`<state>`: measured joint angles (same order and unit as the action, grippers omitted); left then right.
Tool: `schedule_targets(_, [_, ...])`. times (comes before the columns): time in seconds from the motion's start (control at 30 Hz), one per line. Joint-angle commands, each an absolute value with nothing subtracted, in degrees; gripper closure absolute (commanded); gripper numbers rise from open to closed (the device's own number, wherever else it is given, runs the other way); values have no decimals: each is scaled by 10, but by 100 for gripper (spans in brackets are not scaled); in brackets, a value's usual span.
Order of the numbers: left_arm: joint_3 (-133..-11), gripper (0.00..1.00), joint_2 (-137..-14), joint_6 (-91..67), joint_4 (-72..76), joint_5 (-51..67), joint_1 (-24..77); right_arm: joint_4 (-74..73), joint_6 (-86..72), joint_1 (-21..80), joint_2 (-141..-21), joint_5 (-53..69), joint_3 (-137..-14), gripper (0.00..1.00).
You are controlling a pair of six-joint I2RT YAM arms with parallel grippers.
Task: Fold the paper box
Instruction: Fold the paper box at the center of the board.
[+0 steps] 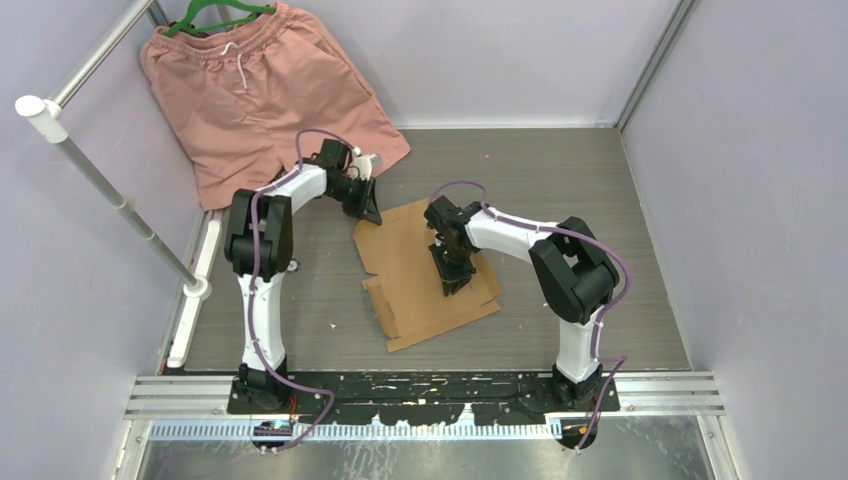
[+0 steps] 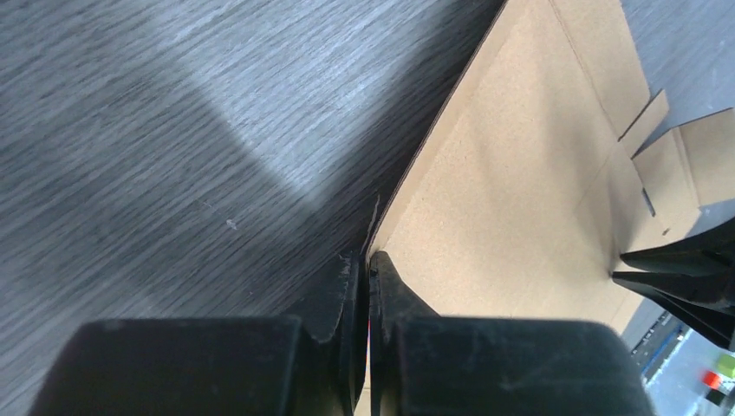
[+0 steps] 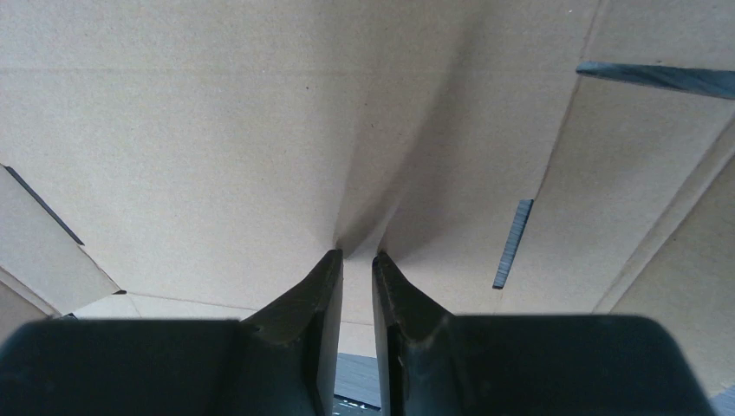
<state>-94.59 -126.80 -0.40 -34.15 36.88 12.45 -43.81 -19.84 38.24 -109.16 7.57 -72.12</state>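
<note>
The paper box [image 1: 405, 262] is a flat brown cardboard sheet with notched flaps, lying on the grey table between the two arms. My left gripper [image 1: 368, 211] is at its far left corner. In the left wrist view the left gripper [image 2: 366, 256] is shut on the thin edge of the paper box [image 2: 520, 173], which rises slightly there. My right gripper [image 1: 452, 284] points down onto the middle of the sheet. In the right wrist view its fingertips [image 3: 334, 260] touch the paper box [image 3: 217, 130], a narrow gap between them holds nothing, and the board dimples at the tips.
Salmon-pink shorts [image 1: 260, 90] hang from a green hanger [image 1: 215, 15] at the back left, their hem reaching the table near my left gripper. A white rail [image 1: 100, 180] runs along the left side. Lilac walls enclose the table.
</note>
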Motion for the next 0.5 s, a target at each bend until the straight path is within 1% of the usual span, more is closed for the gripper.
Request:
schedule_targets(0.0, [-945,100,-1207,-17,-384,312,153,-366,-205,373,-1137,6,-716,75])
schedule_targets(0.1, [-922,100,-1168,-35,-367,301,156,-356,-217,373,-1139,3,-717,77])
schedule_targets(0.37, [-887,100,-1087,-52,-362,266,179,-330,-244,374,-1149,3,-736,77])
schedule_targets(0.47, [-862,100,-1066,-62,-345,258,188,-318,-253,373,-1156,-21,-747,77])
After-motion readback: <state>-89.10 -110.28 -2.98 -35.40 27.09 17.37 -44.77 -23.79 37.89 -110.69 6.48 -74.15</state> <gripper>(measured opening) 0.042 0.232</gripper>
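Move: The left gripper is already shut on the box's far edge, near its left corner. From it, the crease to fold on lies about 11 cm back and 8 cm right. The near panel's middle is roughly 19 cm back and 10 cm right, a couple of centimetres lower, with the right gripper on that panel 18 cm back and 12 cm right. From the right gripper, the near panel's middle is about 1 cm back and 2 cm left. Lift the left gripper about 8 cm, keeping its pinch on the far edge, and let it ease back some 2 cm towards the crease while the wrist tips the fingers up roughly 10 degrees. Keep the nearly closed right fingertips resting on the near panel as a hold-down, creeping barely forward with a slight clockwise turn. ##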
